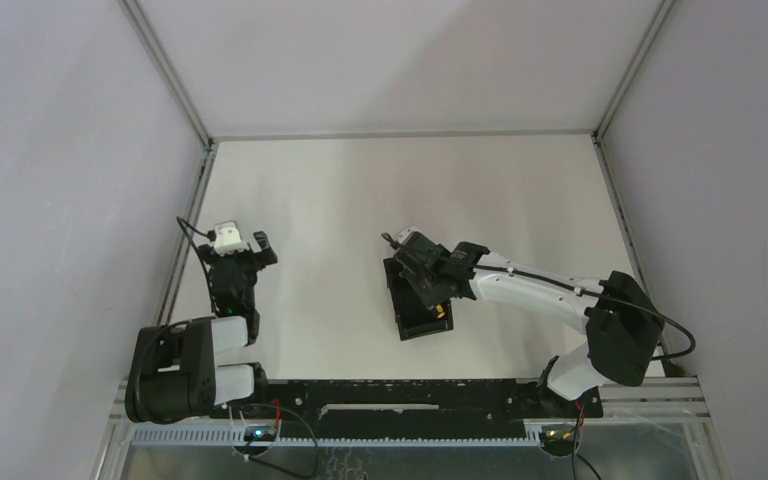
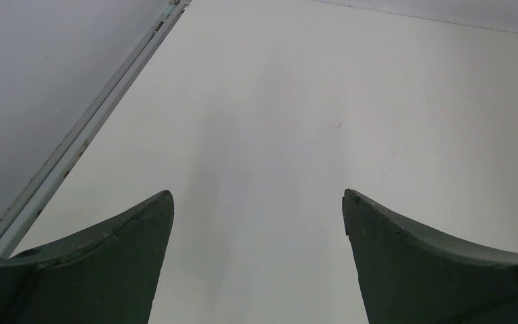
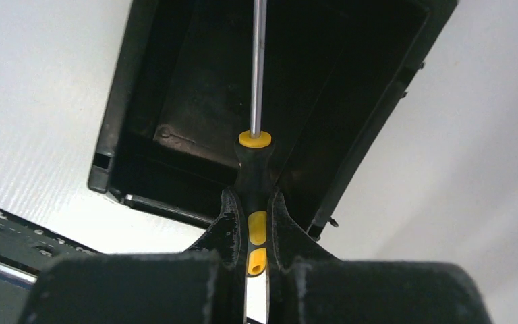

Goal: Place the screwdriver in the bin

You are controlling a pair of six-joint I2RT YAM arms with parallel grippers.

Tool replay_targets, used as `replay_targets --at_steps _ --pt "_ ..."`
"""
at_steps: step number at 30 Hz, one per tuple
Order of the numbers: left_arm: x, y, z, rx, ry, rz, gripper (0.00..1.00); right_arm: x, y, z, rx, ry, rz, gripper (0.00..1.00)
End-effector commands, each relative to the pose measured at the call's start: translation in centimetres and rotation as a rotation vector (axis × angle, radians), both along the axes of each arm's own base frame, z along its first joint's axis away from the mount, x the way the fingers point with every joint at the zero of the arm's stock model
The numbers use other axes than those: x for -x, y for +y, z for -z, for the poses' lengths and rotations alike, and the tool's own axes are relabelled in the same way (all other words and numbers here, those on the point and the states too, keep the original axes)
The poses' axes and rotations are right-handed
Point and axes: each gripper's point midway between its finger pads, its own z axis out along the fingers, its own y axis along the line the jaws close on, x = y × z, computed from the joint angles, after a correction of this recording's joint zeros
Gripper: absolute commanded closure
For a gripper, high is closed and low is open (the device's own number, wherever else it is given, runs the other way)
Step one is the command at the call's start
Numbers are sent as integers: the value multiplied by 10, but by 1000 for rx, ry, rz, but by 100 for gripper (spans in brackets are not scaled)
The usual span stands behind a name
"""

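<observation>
The black bin [image 1: 418, 312] sits on the table just left of centre of the right arm's reach; it also fills the right wrist view [image 3: 175, 101]. My right gripper [image 1: 428, 268] hangs over the bin, shut on the black-and-yellow handle of the screwdriver [image 3: 256, 158]. In the right wrist view the gripper [image 3: 251, 197] pinches the handle, and the thin metal shaft runs forward over the bin's floor. A bit of yellow handle shows in the top view [image 1: 441, 311]. My left gripper [image 1: 243, 250] is open and empty over bare table, far left of the bin; its view [image 2: 257, 199] shows table, a metal rail and grey panels.
The white table [image 1: 360, 200] is walled in by grey panels. A metal rail [image 2: 81, 135] runs along the left edge close to my left gripper. A black rail [image 1: 400, 395] holding the arm bases crosses the near edge.
</observation>
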Motion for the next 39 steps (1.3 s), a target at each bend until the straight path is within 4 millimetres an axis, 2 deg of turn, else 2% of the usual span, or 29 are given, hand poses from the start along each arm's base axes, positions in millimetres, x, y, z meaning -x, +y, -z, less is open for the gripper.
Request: replay_targets --at_steps 1,9,11,16,18,20,25,27,30,31,34,36,39 --pt "-11 2 -26 -21 -70 -4 0 1 9 8 -24 6 6 100" --pt "-11 2 -26 -21 -70 -4 0 4 10 28 -2 38 23 100" --pt "-11 1 -26 -21 -71 -4 0 4 10 31 2 43 28 92" --pt "-11 1 -26 -21 -71 -4 0 4 12 34 5 40 39 59" --pt "-11 2 -26 -21 -71 -4 0 4 14 29 -9 27 37 46" --pt "-11 1 -26 -21 -72 -3 0 3 18 20 -39 9 30 39" --pt "-11 2 -26 -21 -72 -4 0 -2 26 -20 -151 -75 38 36" --pt "-11 1 -26 -21 -71 -3 0 -9 25 -40 -192 -137 58 29" --pt "-11 2 -26 -22 -71 -4 0 -16 17 -57 -219 -192 93 20" --pt "-11 2 -26 -22 -72 -5 0 -18 14 -60 -229 -197 110 14" --pt "-11 2 -26 -21 -71 -4 0 -24 -1 -63 -228 -199 181 1" --pt "-11 2 -26 -22 -71 -4 0 -33 -20 -60 -188 -206 266 0" --pt "-11 2 -26 -22 -70 -4 0 -49 -66 -51 -102 -206 460 0"
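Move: The right hand holds the screwdriver by its handle over the bin's near right part. The bin's middle lies about 3 cm ahead of it, 4 cm to its left and some 7 cm below. The screwdriver's own middle is roughly 3 cm ahead and 1 cm left of the hand, its shaft pointing forward-left. From the idle left hand, the bin is about 43 cm to the right, 12 cm back and 8 cm lower. The right hand sinks the last 4 cm or so into the near right part of the bin, slowing as it goes, with the screwdriver still pinched, and near the bottom its fingers start to open and let go of the handle. It then lifts away about 9 cm with the fingers spreading fully wide, easing forward some 3 cm and, at the top, swinging right while the wrist tilts back and turns slightly clockwise. ##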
